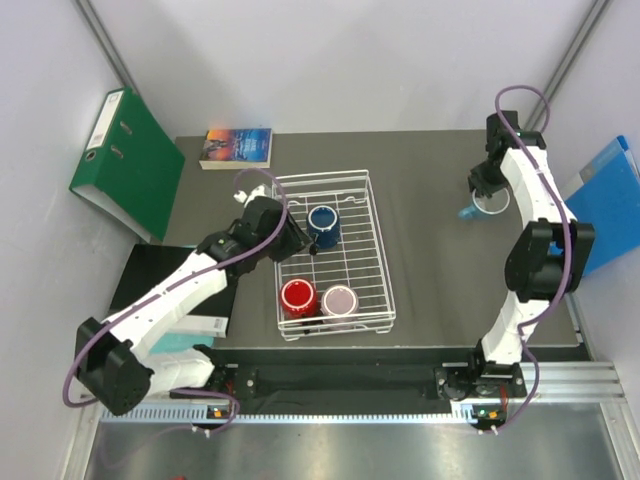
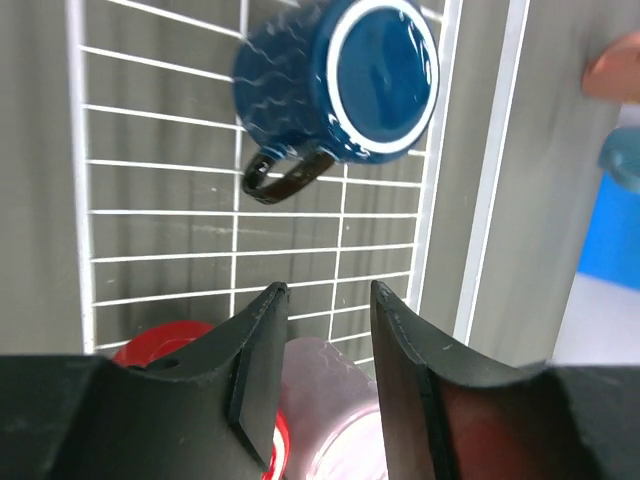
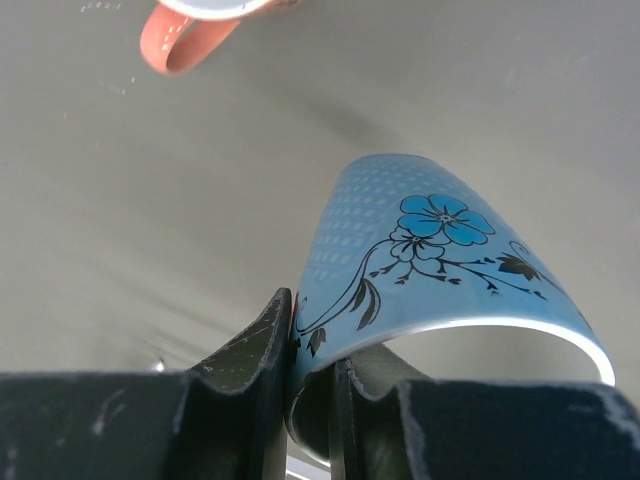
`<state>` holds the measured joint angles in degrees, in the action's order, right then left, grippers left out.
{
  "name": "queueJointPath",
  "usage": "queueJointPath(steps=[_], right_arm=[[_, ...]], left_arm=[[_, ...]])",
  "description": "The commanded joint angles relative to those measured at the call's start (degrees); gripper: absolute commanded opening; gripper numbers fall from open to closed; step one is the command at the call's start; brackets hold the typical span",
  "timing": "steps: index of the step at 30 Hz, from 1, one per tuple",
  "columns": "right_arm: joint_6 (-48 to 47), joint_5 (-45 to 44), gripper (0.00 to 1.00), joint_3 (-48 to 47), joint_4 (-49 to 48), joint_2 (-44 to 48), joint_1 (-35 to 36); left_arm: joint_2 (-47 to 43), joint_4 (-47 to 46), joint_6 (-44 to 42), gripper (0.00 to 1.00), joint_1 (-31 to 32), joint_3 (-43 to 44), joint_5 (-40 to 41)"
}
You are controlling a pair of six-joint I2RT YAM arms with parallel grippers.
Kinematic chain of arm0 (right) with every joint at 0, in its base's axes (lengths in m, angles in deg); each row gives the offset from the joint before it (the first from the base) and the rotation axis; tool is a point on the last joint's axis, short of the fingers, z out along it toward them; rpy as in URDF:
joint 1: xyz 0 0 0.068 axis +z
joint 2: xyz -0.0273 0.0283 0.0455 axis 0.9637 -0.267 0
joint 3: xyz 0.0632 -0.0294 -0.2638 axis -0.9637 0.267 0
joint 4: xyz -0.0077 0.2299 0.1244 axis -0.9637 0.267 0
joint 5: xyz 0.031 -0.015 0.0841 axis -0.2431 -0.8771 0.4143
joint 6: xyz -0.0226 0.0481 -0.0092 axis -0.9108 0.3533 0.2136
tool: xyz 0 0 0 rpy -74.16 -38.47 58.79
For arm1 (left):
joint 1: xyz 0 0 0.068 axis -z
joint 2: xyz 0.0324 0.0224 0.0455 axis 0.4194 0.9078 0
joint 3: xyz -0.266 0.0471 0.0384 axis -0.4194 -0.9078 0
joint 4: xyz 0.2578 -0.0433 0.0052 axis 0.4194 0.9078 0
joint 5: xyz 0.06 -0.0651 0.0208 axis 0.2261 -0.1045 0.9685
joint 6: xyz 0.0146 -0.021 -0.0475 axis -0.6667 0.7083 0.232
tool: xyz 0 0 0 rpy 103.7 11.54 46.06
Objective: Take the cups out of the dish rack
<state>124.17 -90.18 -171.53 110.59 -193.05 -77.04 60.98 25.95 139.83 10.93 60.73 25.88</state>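
Observation:
The white wire dish rack (image 1: 372, 232) stands mid-table and holds three cups: dark blue (image 1: 323, 224), red (image 1: 298, 297) and pale mauve (image 1: 340, 300). My left gripper (image 1: 307, 245) hovers open inside the rack's left half. In the left wrist view its gripper (image 2: 325, 300) has empty jaws above the mauve cup (image 2: 320, 410), with the red cup (image 2: 150, 350) beside it and the blue cup (image 2: 340, 85) ahead on the rack (image 2: 160, 215). At the far right my right gripper (image 3: 310, 320) is shut on the rim of the teal flowered cup (image 3: 430, 260), also visible from above (image 1: 490, 206). A salmon-pink cup (image 3: 185, 40) stands just beyond it.
A green binder (image 1: 125, 165) leans at the back left and a book (image 1: 237, 147) lies behind the rack. A blue folder (image 1: 610, 195) stands at the right edge. A black sheet (image 1: 150, 275) lies under the left arm.

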Motion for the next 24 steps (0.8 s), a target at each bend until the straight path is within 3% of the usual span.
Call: queueJointPath(steps=[1, 8, 24], right_arm=[[5.95, -0.65, 0.00, -4.28, 0.42, -2.74, -0.64], [7.27, -3.56, 0.00, 8.01, -7.04, 1.03, -1.60], [2.09, -0.83, 0.00, 7.51, -9.51, -3.53, -7.32]], left_arm=[[-4.56, 3.05, 2.97, 0.44, 0.14, 0.09, 8.06], [-5.80, 5.17, 3.93, 0.44, 0.14, -0.61, 11.16], [-0.09, 5.08, 4.99, 0.43, 0.22, 0.53, 9.13]])
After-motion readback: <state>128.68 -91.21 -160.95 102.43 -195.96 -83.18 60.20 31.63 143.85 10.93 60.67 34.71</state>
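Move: The right hand holds the light blue cup over bare table. The table spot where this cup is headed lies about 3 cm back, 7 cm to the right and 15 cm below; the orange cup stands some 8 cm ahead, 8 cm right and 11 cm down. From the empty left hand, the navy cup is roughly 7 cm ahead, 4 cm right and 10 cm below; the red cup 10 cm back, 2 cm left, and the pink cup 11 cm back, 7 cm right, both about 11 cm down. Down goes the right hand first, some 7 cm and slightly back, then level to its right for over 3 cm, bringing the light blue cup in beside the orange cup; fingers keep their pinch on its wall, wrist turning about 10 degrees clockwise. The open left hand sidesteps left beside the navy cup, turning slightly counter-clockwise, rising a little, then sinking. ##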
